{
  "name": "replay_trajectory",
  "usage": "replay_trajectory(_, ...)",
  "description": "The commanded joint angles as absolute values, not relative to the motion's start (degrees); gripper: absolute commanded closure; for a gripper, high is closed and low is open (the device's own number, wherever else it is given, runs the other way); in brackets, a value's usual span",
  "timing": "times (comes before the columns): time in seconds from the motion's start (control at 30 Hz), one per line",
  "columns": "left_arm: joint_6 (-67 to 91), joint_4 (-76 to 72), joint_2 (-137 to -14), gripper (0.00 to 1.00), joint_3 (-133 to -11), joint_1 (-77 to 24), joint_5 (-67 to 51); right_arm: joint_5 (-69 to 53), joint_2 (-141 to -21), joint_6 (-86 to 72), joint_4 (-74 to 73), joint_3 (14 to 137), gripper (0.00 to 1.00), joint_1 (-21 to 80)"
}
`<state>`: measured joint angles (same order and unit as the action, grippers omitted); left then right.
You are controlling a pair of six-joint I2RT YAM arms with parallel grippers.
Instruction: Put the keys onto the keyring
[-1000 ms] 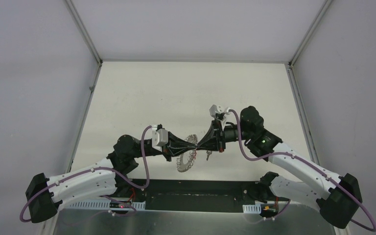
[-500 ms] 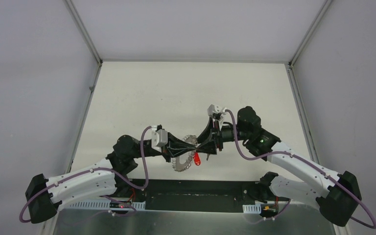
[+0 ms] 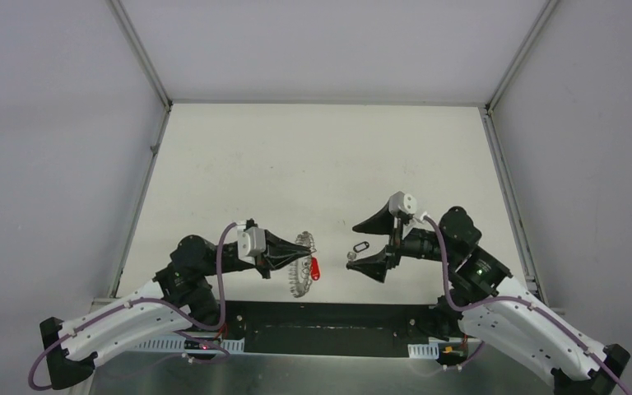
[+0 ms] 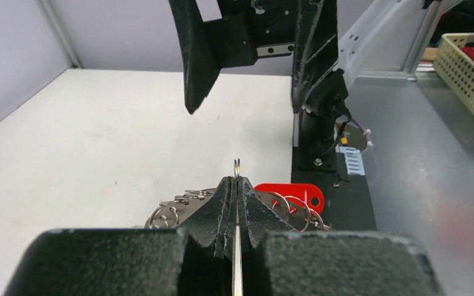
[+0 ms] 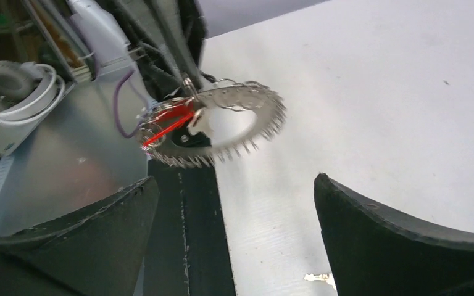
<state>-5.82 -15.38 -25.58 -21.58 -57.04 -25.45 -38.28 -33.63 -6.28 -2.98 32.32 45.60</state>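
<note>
My left gripper is shut on one wire loop of the silvery keyring, which hangs off its tips above the table's near edge. A red-headed key hangs on that keyring, at its right side in the left wrist view. My right gripper stands wide open to the right, facing the keyring with nothing held. A small silver key and a small dark loop show between its fingers from above. The silver key lies on the table.
A black strip and a metal plate run along the near edge between the arm bases. White walls enclose the table on three sides. A mesh basket stands off the table.
The right gripper opened and drew back to the right. The left arm pulled left with the keyring and red key. The silver key and dark loop stayed where they were.
</note>
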Motion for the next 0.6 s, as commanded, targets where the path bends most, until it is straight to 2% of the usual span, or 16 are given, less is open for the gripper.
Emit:
replay_trajectory(0.0,-8.6,-7.5,-22.9,1.00,-23.1,-57.5,-20.2,-18.9,-33.7,-13.7,-4.5,30.9,0.00,45.4)
replay_trajectory(0.27,-4.9,5.7,-26.7,1.00,-25.3,-57.4,-9.4,-9.5,-37.0,-22.6,-6.3,30.9,0.00,45.2)
replay_trajectory(0.57,4.0,4.8,-42.5,0.99,-30.7,-57.4,4.8,-9.0,-37.1,-27.5,-8.8,30.4,0.00,45.1)
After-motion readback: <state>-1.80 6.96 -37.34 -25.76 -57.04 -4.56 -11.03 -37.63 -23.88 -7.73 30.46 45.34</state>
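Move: The loose key on the table lies about 5 cm ahead of the open right hand, 1 cm to its right and some 25 cm below; its black tag lies about 9 cm ahead and 4 cm right, at the same depth. The keyring hangs roughly 11 cm left of that hand, 2 cm back and 4 cm lower. From the left hand, which holds the keyring, the loose key is about 5 cm ahead, 10 cm right and 27 cm down. The keyring, still pinched by a small loop at its rim in the shut left fingers, is carried down about 11 cm and forward some 6 as that wrist turns counter-clockwise and dips its fingertips. Meanwhile the right hand, still wide open and empty, goes forward and down towards the loose key and black tag, swinging clockwise some 30 degrees and tipping down, without reaching the table. ##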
